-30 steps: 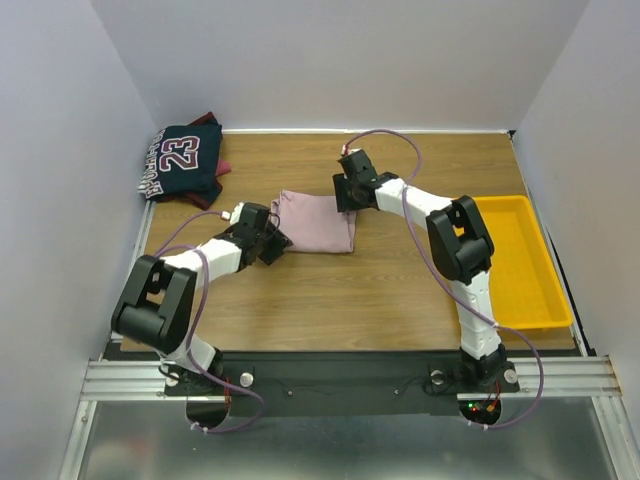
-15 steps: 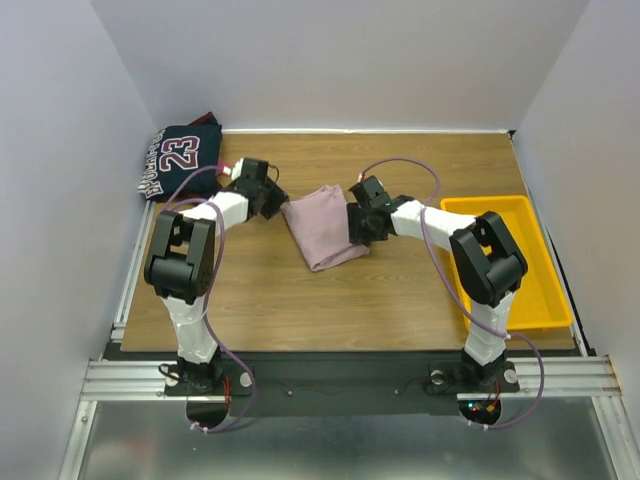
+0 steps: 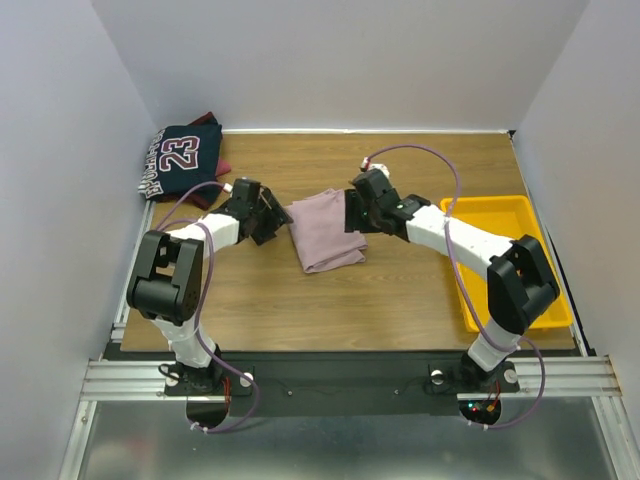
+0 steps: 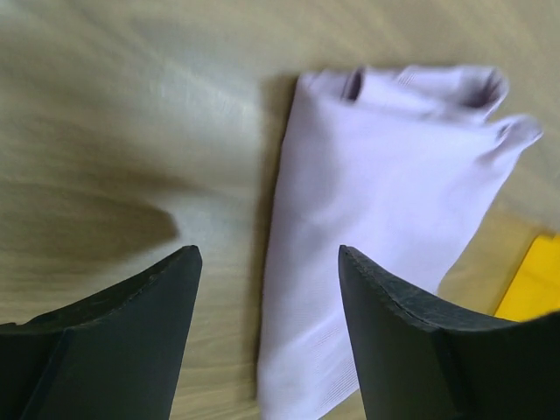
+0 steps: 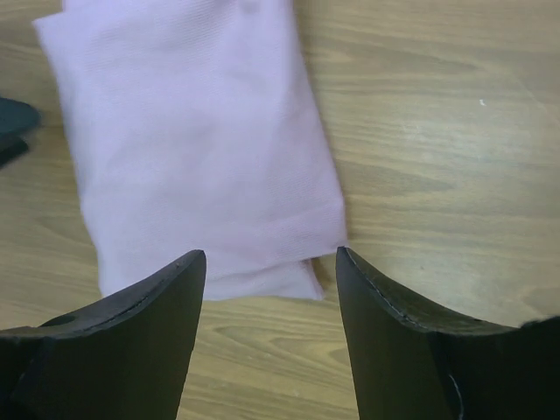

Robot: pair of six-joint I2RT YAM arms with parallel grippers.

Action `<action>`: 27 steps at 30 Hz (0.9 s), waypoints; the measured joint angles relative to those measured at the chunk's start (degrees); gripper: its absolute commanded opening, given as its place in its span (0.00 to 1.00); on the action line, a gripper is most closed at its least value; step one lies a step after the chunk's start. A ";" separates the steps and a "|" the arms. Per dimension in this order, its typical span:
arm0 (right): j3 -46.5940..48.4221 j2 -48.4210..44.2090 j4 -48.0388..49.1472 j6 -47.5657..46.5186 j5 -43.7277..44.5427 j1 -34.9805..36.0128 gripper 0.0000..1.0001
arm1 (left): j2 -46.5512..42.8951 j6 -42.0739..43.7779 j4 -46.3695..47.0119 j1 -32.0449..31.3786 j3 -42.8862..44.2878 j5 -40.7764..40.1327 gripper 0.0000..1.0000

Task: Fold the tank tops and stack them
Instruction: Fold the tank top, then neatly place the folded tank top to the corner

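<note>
A dusty pink tank top [image 3: 328, 231] lies folded in a slanted oblong at the table's middle. My left gripper [image 3: 277, 221] is open at its left edge; in the left wrist view the pink top [image 4: 385, 201] lies flat under the spread jaws of that gripper [image 4: 267, 255], with nothing pinched. My right gripper [image 3: 353, 213] is open at the top's right side; in the right wrist view the pink top [image 5: 192, 149] lies just ahead of that gripper [image 5: 269, 256] on bare wood. The navy "23" tank top [image 3: 181, 160] lies at the back left on a maroon one [image 3: 225, 167].
A yellow tray [image 3: 532, 275] stands along the right edge, and its corner [image 4: 535, 282] shows in the left wrist view. White walls close in the left, back and right sides. Bare wood lies in front of the pink top.
The folded pink top was turned to a slant and shifted slightly forward. Both grippers have opened wider and let go of it; the right one came toward the front.
</note>
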 measured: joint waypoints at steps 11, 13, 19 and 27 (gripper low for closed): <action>12.02 14.67 0.66 -8.96 8.57 17.44 0.66 | 2.29 0.81 8.00 -0.13 -4.15 10.67 0.75; 13.40 17.33 0.66 -10.54 10.05 18.60 0.66 | 2.51 0.74 8.48 -0.13 -4.22 11.10 0.75; 14.36 21.05 0.92 -13.84 13.16 19.37 0.66 | 3.23 0.20 10.51 -0.11 -4.52 12.44 0.75; 14.36 22.93 2.01 -13.64 14.14 19.32 0.25 | 3.65 0.07 11.54 -0.11 -4.59 13.31 0.75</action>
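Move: The tank top's near-left corner lies about 12 cm to the left of my right hand, some 4 cm back and 9 cm below. From that hand, the near-right corner is 4 cm to the right and 3 cm back, and the far-left corner is about 12 cm ahead and 16 cm left. My left hand has the near-left corner roughly 8 cm back, 8 cm to its right and 4 cm below. I sweep my right hand about 12 cm left over the tank top, easing slightly back, then drop it nearly 8 cm onto the near-left corner, turning some 20 degrees counter-clockwise and rolling its left side down. There its fingers close and pinch the cloth. My left hand, still open, shifts about 3.5 cm right and a little back and down, turning slightly clockwise. ##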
